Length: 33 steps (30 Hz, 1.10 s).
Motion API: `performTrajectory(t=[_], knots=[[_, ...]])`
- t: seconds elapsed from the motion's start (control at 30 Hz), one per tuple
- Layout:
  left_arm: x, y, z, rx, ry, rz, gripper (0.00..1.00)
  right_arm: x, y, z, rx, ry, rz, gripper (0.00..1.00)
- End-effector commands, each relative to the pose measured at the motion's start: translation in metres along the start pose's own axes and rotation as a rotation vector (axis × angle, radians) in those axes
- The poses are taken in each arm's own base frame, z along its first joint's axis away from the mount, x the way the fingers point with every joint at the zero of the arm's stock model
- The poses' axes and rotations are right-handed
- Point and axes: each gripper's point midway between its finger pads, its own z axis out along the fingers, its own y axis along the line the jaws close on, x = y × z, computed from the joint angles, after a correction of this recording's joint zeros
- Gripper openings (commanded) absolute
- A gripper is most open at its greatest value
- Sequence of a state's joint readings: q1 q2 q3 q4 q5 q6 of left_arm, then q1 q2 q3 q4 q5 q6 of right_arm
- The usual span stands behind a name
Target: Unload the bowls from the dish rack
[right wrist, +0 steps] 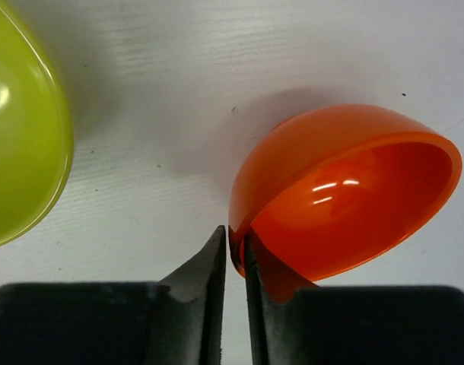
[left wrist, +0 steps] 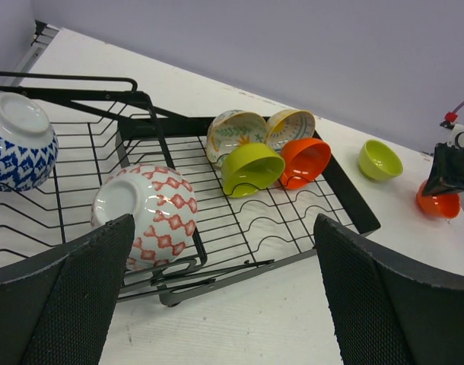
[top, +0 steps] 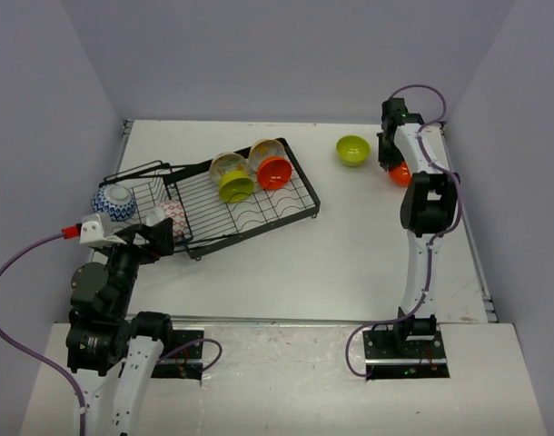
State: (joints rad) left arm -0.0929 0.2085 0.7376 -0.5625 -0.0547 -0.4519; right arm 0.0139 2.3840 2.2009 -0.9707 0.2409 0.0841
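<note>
The black wire dish rack (top: 259, 213) lies at the table's left. Standing in its slots are a lime green bowl (left wrist: 251, 169), an orange-red bowl (left wrist: 306, 160) and two cream patterned bowls (left wrist: 236, 131). A red-and-white bowl (left wrist: 147, 215) and a blue-and-white bowl (left wrist: 19, 140) sit upside down at the basket end. My left gripper (left wrist: 224, 304) hovers open in front of the rack, near the red-and-white bowl. At the far right, my right gripper (right wrist: 233, 247) pinches the rim of another orange bowl (right wrist: 342, 186), tilted on the table. A second lime bowl (right wrist: 23, 129) stands beside it.
Grey walls close in the table on three sides. The right arm (top: 422, 227) stretches along the right edge. A bare white tabletop (top: 350, 254) lies between the rack and the right arm.
</note>
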Motion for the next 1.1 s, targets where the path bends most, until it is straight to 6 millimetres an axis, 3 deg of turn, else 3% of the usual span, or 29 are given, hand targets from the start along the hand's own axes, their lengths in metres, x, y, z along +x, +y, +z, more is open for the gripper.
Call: performTrajectory(t=[0.0, 0.03, 0.1, 0.33, 0.47, 0.5, 0.57, 0.6, 0.63, 0.67, 0.7, 0.73, 0.77, 0.8, 0.83, 0.9, 0.93, 1.0, 1.07], knots=[[-0.001, -0.001, 0.005, 0.008, -0.006, 0.023, 1.00, -0.018, -0.011, -0.013, 0.034, -0.072, 0.002, 0.20], [-0.001, -0.001, 0.006, 0.007, -0.003, 0.024, 1.00, -0.017, -0.011, -0.016, 0.028, -0.076, 0.000, 0.29], [-0.001, 0.000, 0.006, 0.005, -0.003, 0.024, 1.00, -0.019, -0.014, -0.020, 0.039, -0.094, 0.000, 0.37], [-0.001, 0.002, 0.006, -0.010, -0.004, 0.021, 1.00, -0.022, -0.015, -0.035, 0.028, -0.145, 0.052, 0.42], [0.000, 0.005, 0.008, -0.025, 0.001, 0.017, 1.00, -0.033, -0.014, -0.069, -0.008, -0.239, 0.112, 0.44], [0.000, 0.005, 0.008, -0.029, 0.002, 0.016, 1.00, -0.039, -0.016, -0.092, -0.014, -0.289, 0.123, 0.45], [0.001, 0.005, 0.008, -0.031, 0.006, 0.016, 1.00, -0.037, -0.006, -0.110, -0.032, -0.333, 0.124, 0.49], [0.000, 0.006, 0.008, -0.032, 0.002, 0.014, 1.00, -0.047, 0.005, -0.143, -0.070, -0.429, 0.133, 0.49], [0.000, 0.006, 0.008, -0.032, 0.000, 0.014, 1.00, -0.030, 0.017, -0.140, -0.101, -0.420, 0.121, 0.50], [0.000, 0.006, 0.008, -0.035, 0.001, 0.013, 1.00, -0.029, 0.030, -0.152, -0.162, -0.463, 0.126, 0.52], [0.000, 0.006, 0.008, -0.036, 0.002, 0.013, 1.00, -0.044, 0.065, -0.178, -0.364, -0.584, 0.122, 0.53], [0.000, 0.007, 0.009, -0.038, 0.003, 0.013, 1.00, -0.014, 0.085, -0.190, -0.522, -0.574, 0.186, 0.54], [0.001, 0.007, 0.010, -0.041, 0.006, 0.013, 1.00, -0.011, 0.100, -0.209, -0.664, -0.613, 0.222, 0.53], [0.002, 0.008, 0.011, -0.046, 0.011, 0.012, 1.00, -0.018, 0.118, -0.257, -0.893, -0.705, 0.296, 0.52], [0.002, 0.009, 0.011, -0.049, 0.011, 0.012, 1.00, 0.007, 0.133, -0.241, -0.966, -0.632, 0.347, 0.51], [0.002, 0.010, 0.013, -0.056, 0.015, 0.012, 1.00, 0.015, 0.165, -0.267, -1.140, -0.609, 0.423, 0.51], [0.003, 0.011, 0.014, -0.061, 0.019, 0.012, 1.00, 0.021, 0.176, -0.261, -1.147, -0.574, 0.457, 0.56], [0.003, 0.014, 0.017, -0.081, 0.024, 0.015, 1.00, 0.030, 0.209, -0.274, -1.203, -0.518, 0.518, 0.66], [0.003, 0.017, 0.020, -0.096, 0.030, 0.017, 1.00, 0.028, 0.221, -0.270, -1.162, -0.532, 0.600, 0.73]])
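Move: The orange bowl still in the rack is about 38 cm to the right hand's left, level with it in reach and height. The green bowl beside it is roughly 50 cm left and 7 cm back, while the placed green bowl is about 7 cm ahead, 11 cm left and 4 cm lower. Between the fingertips is the rim of the held orange bowl, its middle some 5 cm right, 1 cm ahead and 2 cm below. From the left hand, the rack's orange bowl is about 32 cm ahead, 22 cm right and 23 cm below. The right hand spreads its fingers to let go of the tilted orange bowl's rim, dipping about 1 cm as it does, then lifts clear and sweeps some 24 cm left, about 16 cm up and 10 cm back, towards the orange bowl in the rack. On the way the wrist swings up by some 70 degrees so the fingers point forward-left and nearly level, still opening, while the empty left hand begins to ease forward and down by barely 2 cm. ##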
